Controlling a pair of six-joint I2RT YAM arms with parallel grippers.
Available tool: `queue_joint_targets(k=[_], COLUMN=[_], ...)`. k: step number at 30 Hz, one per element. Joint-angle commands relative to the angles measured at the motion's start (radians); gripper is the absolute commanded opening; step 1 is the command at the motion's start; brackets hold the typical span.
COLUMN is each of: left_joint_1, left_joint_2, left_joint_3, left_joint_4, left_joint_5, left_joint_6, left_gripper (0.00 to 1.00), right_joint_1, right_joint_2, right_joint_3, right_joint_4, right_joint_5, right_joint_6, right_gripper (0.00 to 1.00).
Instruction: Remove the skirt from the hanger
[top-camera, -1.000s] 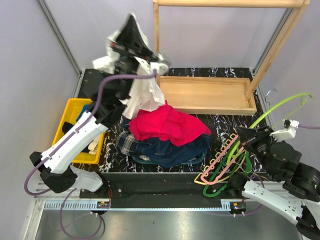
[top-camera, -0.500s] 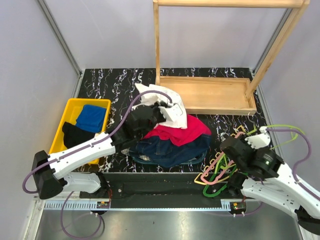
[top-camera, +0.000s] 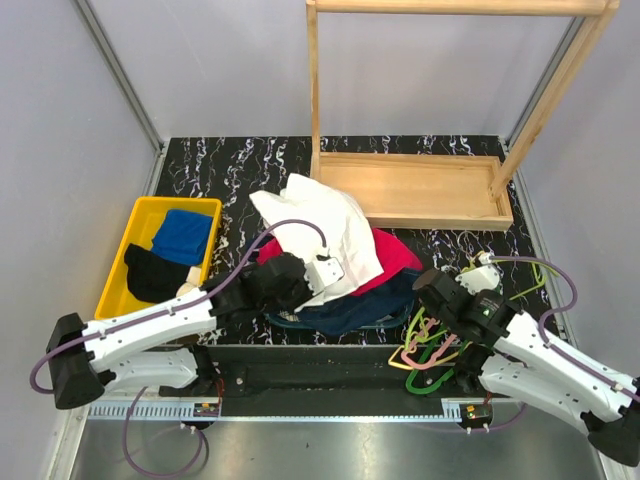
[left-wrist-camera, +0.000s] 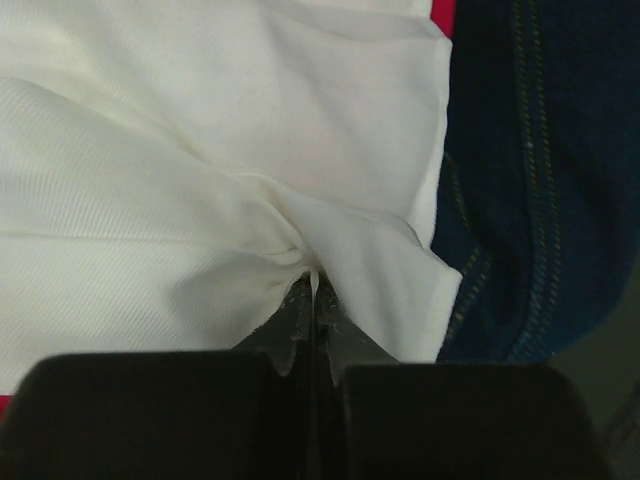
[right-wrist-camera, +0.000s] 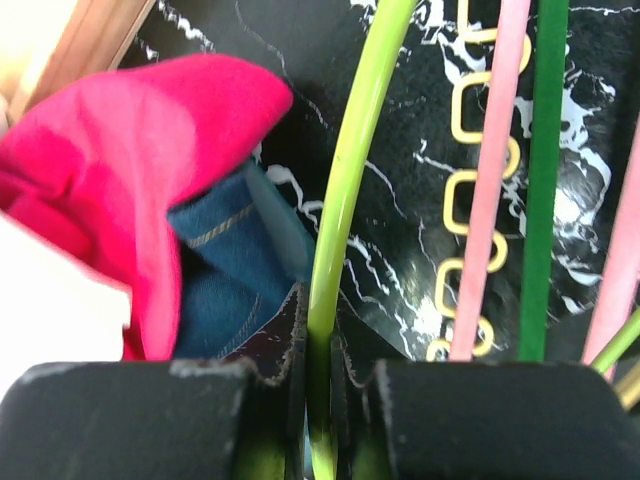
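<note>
The skirt is hidden in every view. The hanger (top-camera: 398, 362), pale yellow, lies in a heap of hangers at the front right; its zigzag bar (right-wrist-camera: 470, 215) shows on the marble top. My left gripper (top-camera: 326, 272) is shut on a white garment (left-wrist-camera: 200, 150), which is spread over the clothes pile (top-camera: 320, 225). My right gripper (right-wrist-camera: 320, 330) is shut on a lime-green hanger's thin bar (right-wrist-camera: 350, 150), just left of the heap (top-camera: 428, 285).
A red garment (top-camera: 395, 255) and a navy denim garment (top-camera: 350, 305) lie under the white one. A pink hanger (right-wrist-camera: 490, 170) and a dark green hanger (right-wrist-camera: 545, 150) lie beside the zigzag bar. A yellow bin (top-camera: 135, 215) stands left, a wooden rack (top-camera: 420, 190) behind.
My left arm has come down from high up and laid the white garment over the pile. My right arm has swung the lime-green hanger down and left, to the hanger heap.
</note>
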Motion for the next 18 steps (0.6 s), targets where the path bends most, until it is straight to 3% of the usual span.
queue_joint_targets(k=[1, 6, 8, 9, 10, 11, 12, 13, 14, 18], left_joint_1=[-0.032, -0.081, -0.087, -0.087, -0.089, -0.089, -0.089, -0.089, -0.087, -0.087], left_joint_2=[-0.061, -0.047, -0.05, -0.049, -0.044, -0.044, -0.043, -0.041, -0.038, -0.041], left_joint_3=[0.035, 0.108, 0.144, 0.158, 0.175, 0.204, 0.223, 0.236, 0.267, 0.325], left_joint_4=[-0.147, -0.238, -0.246, -0.246, -0.246, -0.25, -0.252, -0.25, -0.249, -0.226], left_joint_5=[0.201, 0.286, 0.261, 0.246, 0.209, 0.191, 0.145, 0.122, 0.094, 0.001], left_joint_6=[-0.087, -0.047, 0.01, 0.033, 0.083, 0.111, 0.133, 0.172, 0.189, 0.272], left_gripper=[0.0, 0.0, 0.13, 0.22, 0.36, 0.75, 0.92, 0.99, 0.99, 0.99], right_joint_1=[-0.142, -0.256, -0.257, -0.257, -0.257, -0.257, -0.257, -0.259, -0.257, -0.257], right_joint_2=[-0.018, 0.069, 0.111, 0.146, 0.157, 0.165, 0.169, 0.165, 0.16, 0.139], right_joint_3=[-0.041, -0.055, -0.032, -0.026, -0.019, -0.013, -0.012, -0.009, 0.001, 0.057], right_joint_4=[0.162, 0.267, 0.282, 0.284, 0.284, 0.282, 0.279, 0.275, 0.268, 0.212], right_joint_5=[-0.047, -0.228, -0.289, -0.305, -0.316, -0.336, -0.34, -0.342, -0.34, -0.317], right_joint_6=[-0.136, -0.268, -0.287, -0.303, -0.311, -0.316, -0.319, -0.319, -0.319, -0.346], right_gripper=[0.0, 0.01, 0.07, 0.21, 0.29, 0.35, 0.5, 0.63, 0.98, 1.0])
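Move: The left hand, holding the bunched end of the white garment, has the middle of the clothes basket about 5 cm ahead, 8 cm right and 7 cm below. Of its clothes, the jeans lie some 12 cm right and 2 cm back, the red garment 9 cm right and 11 cm ahead. The right hand grips the light-green hanger; the hanger pile's middle lies about 4 cm right, 6 cm back and 10 cm below, the basket's 22 cm left and 2 cm ahead. Both hands let go, their fingers opening wide late on. The left first draws the garment's end back about 6 cm over the pile of clothes, then releases it and rises some 6 cm, easing forward and turning 15 degrees clockwise. The right lowers the light-green hanger about 4 cm towards the table, with a short reach forward, tips down 10 degrees and frees it. ##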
